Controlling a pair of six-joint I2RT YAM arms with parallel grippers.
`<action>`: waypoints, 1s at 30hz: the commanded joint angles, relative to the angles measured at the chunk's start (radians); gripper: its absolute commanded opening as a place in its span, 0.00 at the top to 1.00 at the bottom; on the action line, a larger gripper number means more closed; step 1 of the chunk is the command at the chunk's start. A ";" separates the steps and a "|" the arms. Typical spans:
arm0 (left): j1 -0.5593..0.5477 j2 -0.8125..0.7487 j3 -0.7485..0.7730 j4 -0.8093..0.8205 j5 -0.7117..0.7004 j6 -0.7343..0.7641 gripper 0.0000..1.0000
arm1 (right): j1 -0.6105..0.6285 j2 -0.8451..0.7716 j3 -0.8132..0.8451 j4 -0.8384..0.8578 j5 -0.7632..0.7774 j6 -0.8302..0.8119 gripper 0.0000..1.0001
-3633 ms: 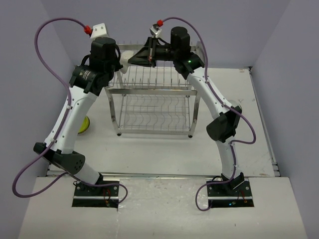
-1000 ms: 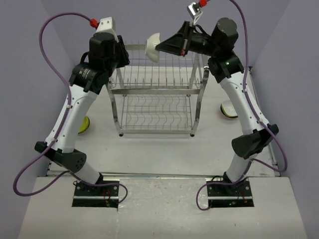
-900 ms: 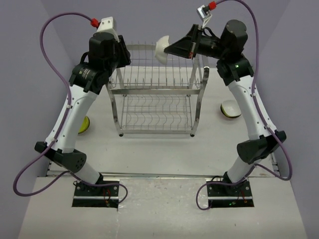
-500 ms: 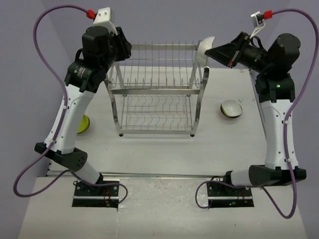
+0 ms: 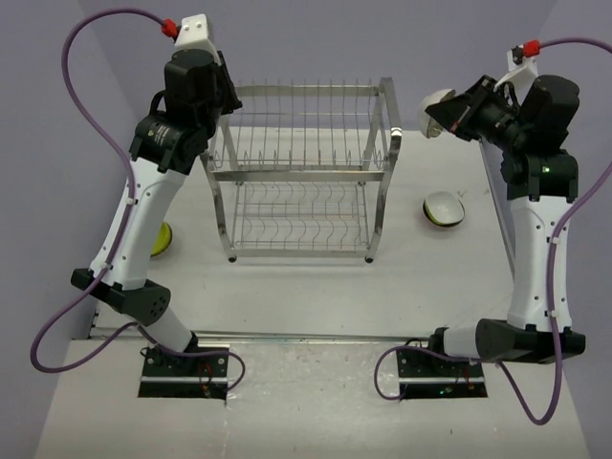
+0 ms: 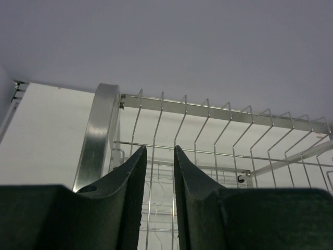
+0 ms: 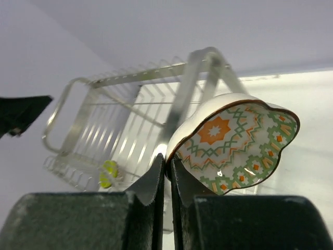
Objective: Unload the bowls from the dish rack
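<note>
The chrome two-tier dish rack (image 5: 301, 172) stands mid-table and no bowl shows in it. My right gripper (image 5: 451, 113) is in the air to the right of the rack, shut on the rim of a bowl (image 5: 433, 109). In the right wrist view that bowl (image 7: 234, 140) is white outside with an orange and green pattern inside, pinched at its edge by the right gripper (image 7: 167, 165). My left gripper (image 5: 227, 96) hovers at the rack's back left corner. Its jaws (image 6: 160, 152) stand a little apart and hold nothing, with the rack's wires (image 6: 208, 112) beyond them.
A second bowl (image 5: 444, 208) with a white inside sits on the table right of the rack, below the held bowl. A lime green bowl (image 5: 161, 239) lies on the table left of the rack, half behind the left arm. Purple walls close in on three sides.
The right arm has swung the bowl from above the rack's top tier out to the right, past the rack's corner post. The left gripper's jaws have stayed a little apart.
</note>
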 commanded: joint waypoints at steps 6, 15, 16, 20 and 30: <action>-0.002 -0.048 0.023 -0.030 -0.204 0.026 0.87 | -0.018 0.013 -0.006 -0.154 0.374 -0.129 1.00; 0.010 -0.054 -0.024 -0.077 -0.457 0.015 1.00 | -0.018 0.059 -0.103 -0.179 0.612 -0.187 1.00; 0.033 -0.054 -0.033 -0.088 -0.474 0.009 1.00 | -0.018 0.068 -0.109 -0.179 0.614 -0.190 1.00; 0.143 -0.059 -0.093 -0.105 -0.424 -0.045 1.00 | -0.018 0.114 -0.126 -0.180 0.651 -0.203 1.00; 0.303 0.027 -0.096 -0.077 -0.257 -0.079 1.00 | -0.018 0.245 -0.103 -0.213 0.666 -0.210 1.00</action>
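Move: In my right hand I hold the white bowl by its rim. The bowl stack on the table lies about 10 cm ahead, 18 cm to the right and 43 cm below this hand; the dish rack's middle is some 25 cm to its left, 6 cm ahead and 29 cm down. From my empty left hand, that stack is about 55 cm right, 3 cm ahead and 42 cm lower, while the green bowl stands roughly 26 cm left, 5 cm back and 42 cm below. I swing the white bowl right, away from the rack, then bring it mostly down, easing forward, towards the stack: about 21 cm lower in all and 12 cm right. My right wrist turns some 30 degrees clockwise and tips the fingers down as they keep the rim pinched. My left hand shuts empty and backs off about 18 cm left over the rack's side, sinking late and turning counter-clockwise. ##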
